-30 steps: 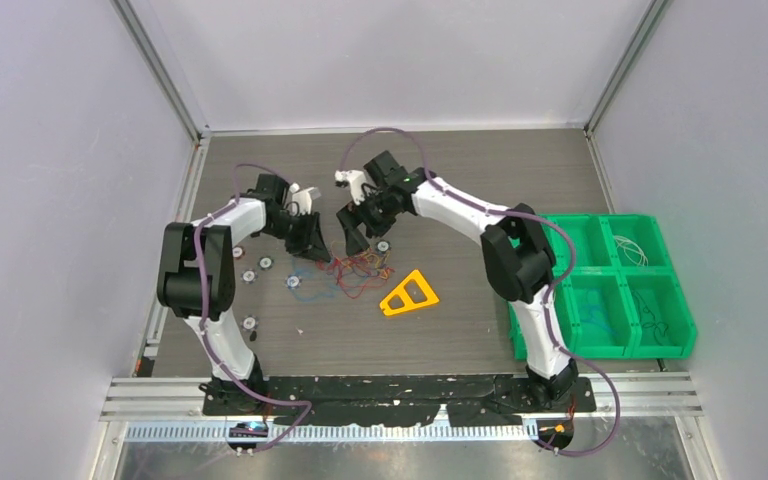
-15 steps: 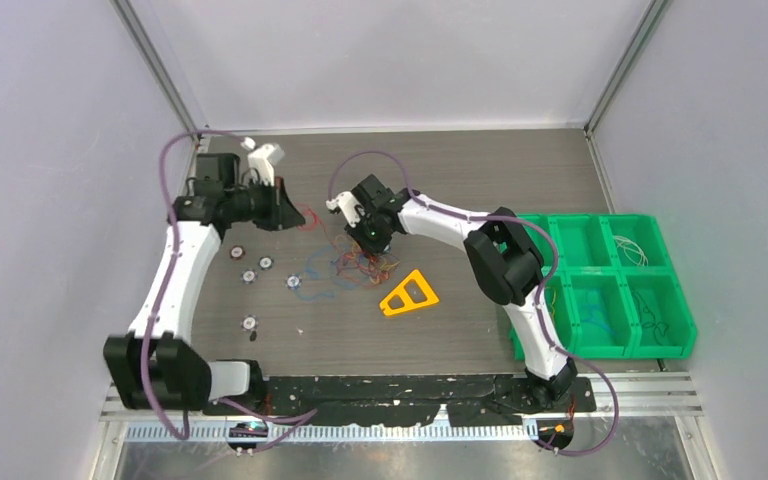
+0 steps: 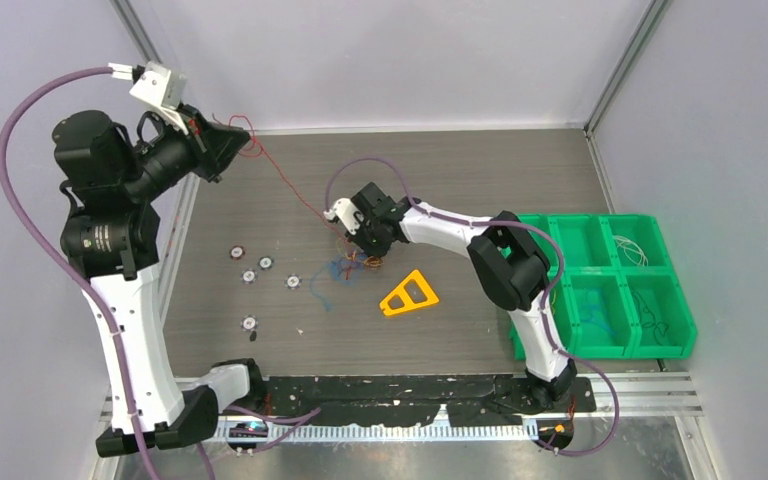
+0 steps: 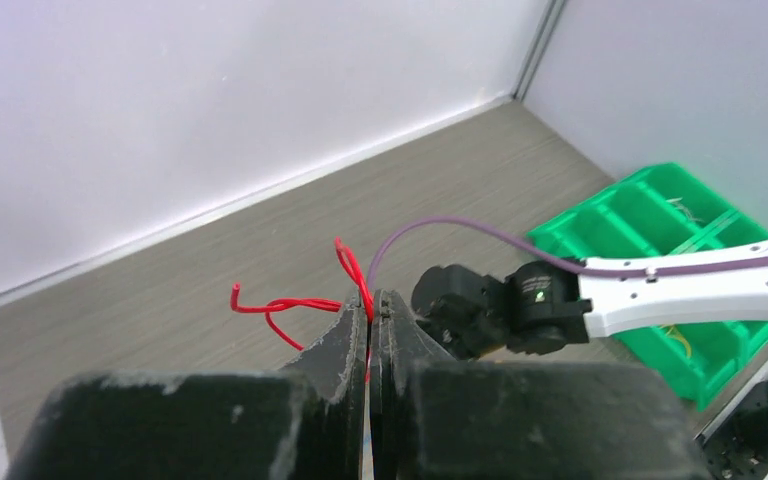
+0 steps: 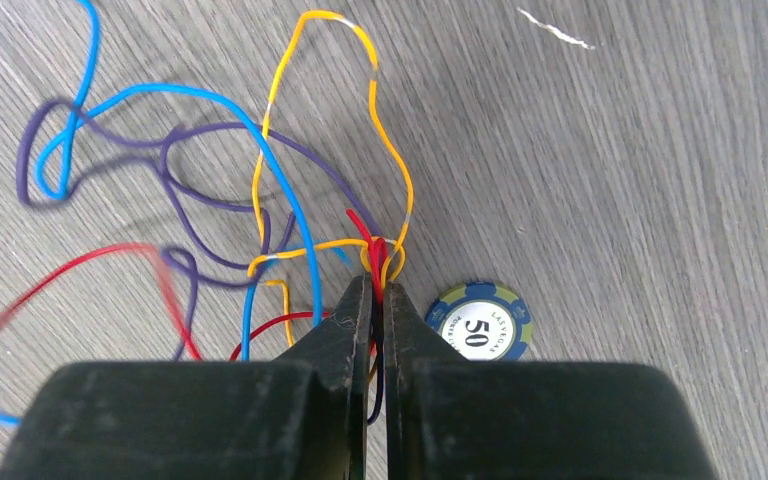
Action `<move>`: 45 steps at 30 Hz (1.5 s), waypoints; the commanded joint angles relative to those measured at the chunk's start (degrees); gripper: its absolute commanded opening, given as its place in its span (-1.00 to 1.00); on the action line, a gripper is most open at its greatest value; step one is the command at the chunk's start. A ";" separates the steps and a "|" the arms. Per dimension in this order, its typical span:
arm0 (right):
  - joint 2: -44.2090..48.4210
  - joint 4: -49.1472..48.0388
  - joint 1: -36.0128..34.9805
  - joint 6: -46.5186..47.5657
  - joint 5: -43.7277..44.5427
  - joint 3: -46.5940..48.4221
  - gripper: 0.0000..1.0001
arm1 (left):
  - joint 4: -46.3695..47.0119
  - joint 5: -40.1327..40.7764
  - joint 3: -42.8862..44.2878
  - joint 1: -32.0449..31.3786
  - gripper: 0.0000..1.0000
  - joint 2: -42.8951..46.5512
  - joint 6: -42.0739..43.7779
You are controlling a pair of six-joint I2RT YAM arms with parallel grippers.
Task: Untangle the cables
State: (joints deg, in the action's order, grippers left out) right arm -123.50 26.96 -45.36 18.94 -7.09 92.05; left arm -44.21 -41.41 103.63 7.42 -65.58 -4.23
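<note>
The cables (image 3: 352,265) lie as a tangle of thin red, orange, blue and purple wires mid-table. My right gripper (image 3: 368,243) presses down on the bunch, shut on the cables (image 5: 378,262), with red, yellow and dark strands pinched between its fingers (image 5: 355,320). My left gripper (image 3: 238,133) is raised high at the back left, shut on one red cable (image 4: 358,272). That red cable (image 3: 285,180) stretches taut from it down to the bunch. Its loose end (image 4: 270,305) curls beside the left fingers.
A yellow plastic triangle (image 3: 408,294) lies right of the tangle. Several poker chips (image 3: 264,264) sit to its left, one (image 5: 483,322) right by my right fingers. A green compartment bin (image 3: 610,285) stands at the right edge. Walls close the back and sides.
My left arm rose and swung back-left, drawing the red cable out taut from the bunch. My right gripper dropped onto the tangle and shut on it.
</note>
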 commanded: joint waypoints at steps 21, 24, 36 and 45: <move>4.08 4.01 0.68 2.56 4.39 -4.82 -0.89 | 20.90 8.33 24.34 8.48 -1.00 -0.96 -17.83; 3.36 4.03 0.68 3.22 5.69 -5.40 -0.89 | 21.48 13.26 32.99 10.73 -1.00 -3.57 -19.22; 3.70 4.40 2.73 4.32 9.82 -5.50 -0.88 | 14.96 14.97 26.44 10.77 -1.00 -3.46 -19.32; 7.99 10.89 3.56 3.26 0.72 0.82 0.17 | 8.08 -7.25 -1.49 10.78 -1.00 0.15 -16.90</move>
State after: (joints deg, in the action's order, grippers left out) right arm -120.40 30.98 -42.96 22.39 -1.85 89.01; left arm -32.27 -36.95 110.63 17.82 -66.43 -22.04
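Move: The knot of the tangle is pinched in the right fingertips, just above the table. The left hand, high up with the red cable, has that knot some 15 cm to its right, 6 cm ahead and 47 cm below. From the right hand a poker chip lies about 3 cm ahead, 3 cm right and 2 cm lower; the yellow triangle 8 cm right and 7 cm back; the blue cable's coils about 6 cm left and 3 cm back. The red cable, still clamped in the left fingers, is drawn up about 26 cm and back 11, drifting left, fingers tipping up some 45 degrees; the left hand then swings forward and down again, ending about 8 cm above its start. The right hand keeps the knot pinched low and slides right about 5 cm, its fingers opening partway at the end. ##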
